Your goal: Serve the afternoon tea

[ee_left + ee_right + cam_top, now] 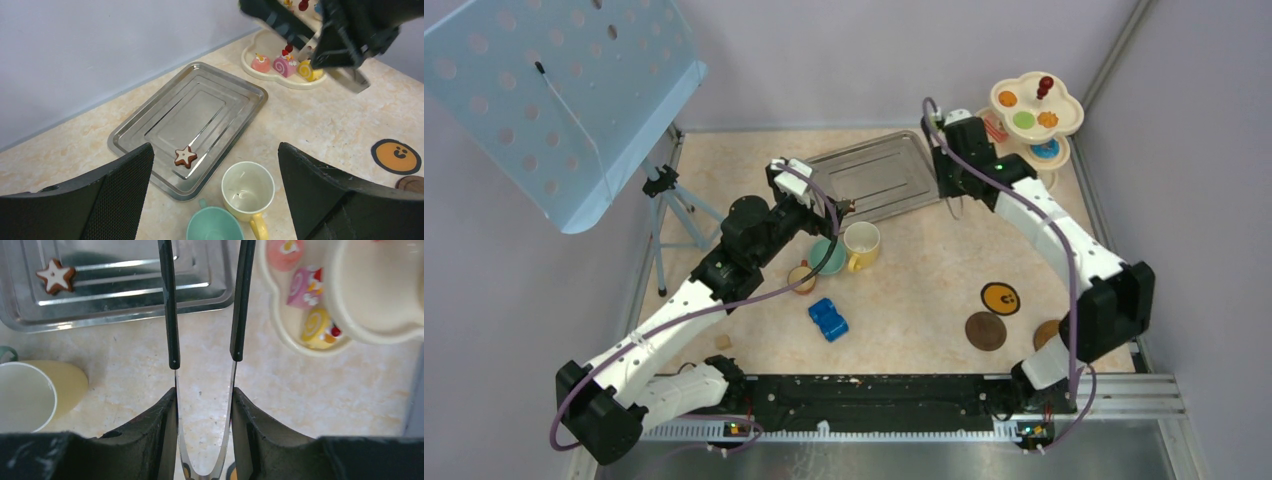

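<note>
A brown-and-white star cookie [185,156] lies alone on the steel tray [200,100]. My left gripper [215,150] hovers open over the tray's near edge, above the yellow-and-cream mug [248,189] and the teal cup [215,226]. A small orange-rimmed cup [802,277] stands beside them. My right gripper [204,395] is shut on black tongs [171,315], whose arms stand apart over the table between the tray and the cream stand [1036,105]. The tong tips are out of view. Toy cakes sit on the stand's bottom tier: pink [282,250], pink roll [302,287], yellow roll [317,327].
Round coasters lie at the right front: an orange-faced one [1000,297], a brown one [985,331] and another [1048,333] partly under the right arm. A blue toy car [828,319] sits near the front. A blue perforated panel [554,90] on a tripod stands at the left.
</note>
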{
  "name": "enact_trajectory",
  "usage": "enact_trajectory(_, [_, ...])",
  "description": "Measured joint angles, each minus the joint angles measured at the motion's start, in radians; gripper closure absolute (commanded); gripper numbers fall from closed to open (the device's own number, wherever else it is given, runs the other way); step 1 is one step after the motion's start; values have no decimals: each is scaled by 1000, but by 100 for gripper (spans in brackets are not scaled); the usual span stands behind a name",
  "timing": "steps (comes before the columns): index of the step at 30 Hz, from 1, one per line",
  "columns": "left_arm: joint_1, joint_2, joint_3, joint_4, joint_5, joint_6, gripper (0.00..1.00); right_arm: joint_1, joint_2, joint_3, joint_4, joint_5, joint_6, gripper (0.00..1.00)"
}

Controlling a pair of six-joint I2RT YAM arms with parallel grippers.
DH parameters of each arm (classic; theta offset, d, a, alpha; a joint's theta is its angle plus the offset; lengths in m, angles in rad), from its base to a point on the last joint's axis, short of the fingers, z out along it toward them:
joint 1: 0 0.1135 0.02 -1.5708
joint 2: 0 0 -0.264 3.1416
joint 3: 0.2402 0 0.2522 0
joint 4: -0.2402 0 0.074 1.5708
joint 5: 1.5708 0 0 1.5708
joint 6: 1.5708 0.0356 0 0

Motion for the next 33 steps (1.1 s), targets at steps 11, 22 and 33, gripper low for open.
enact_trajectory(11, [0,-2,0,0,16,-4,1,-204,-273,31,-68,74,-1,100])
enact_trajectory(22, [0,-2,0,0,27,-5,1,-457,-267,119,-149,101,3,100])
enact_trajectory(33, [0,-2,0,0,38,-8,1,-641,-110,215,-138,-172,45,100])
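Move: The right hand has tongs pinching a green biscuit. The top tier of the cake stand lies about 18 cm to its right and 13 cm ahead, at roughly its height. The blue donut on the middle tier is some 21 cm right, 11 cm ahead and 8 cm lower; the tray's middle is about 13 cm left, 10 cm ahead and 21 cm below. From the left hand the top tier is roughly 38 cm right and 21 cm ahead. Rightward in a fast, rising arc, the right hand carries the tongs and green biscuit away from the tray to the right side of the stand's top tier, about 23 cm across, climbing some 12 cm along the way. The wrist swings about 30 degrees clockwise and tips up a little; finally the hand eases forward and sinks about 2 cm, fingers keeping their hold. ##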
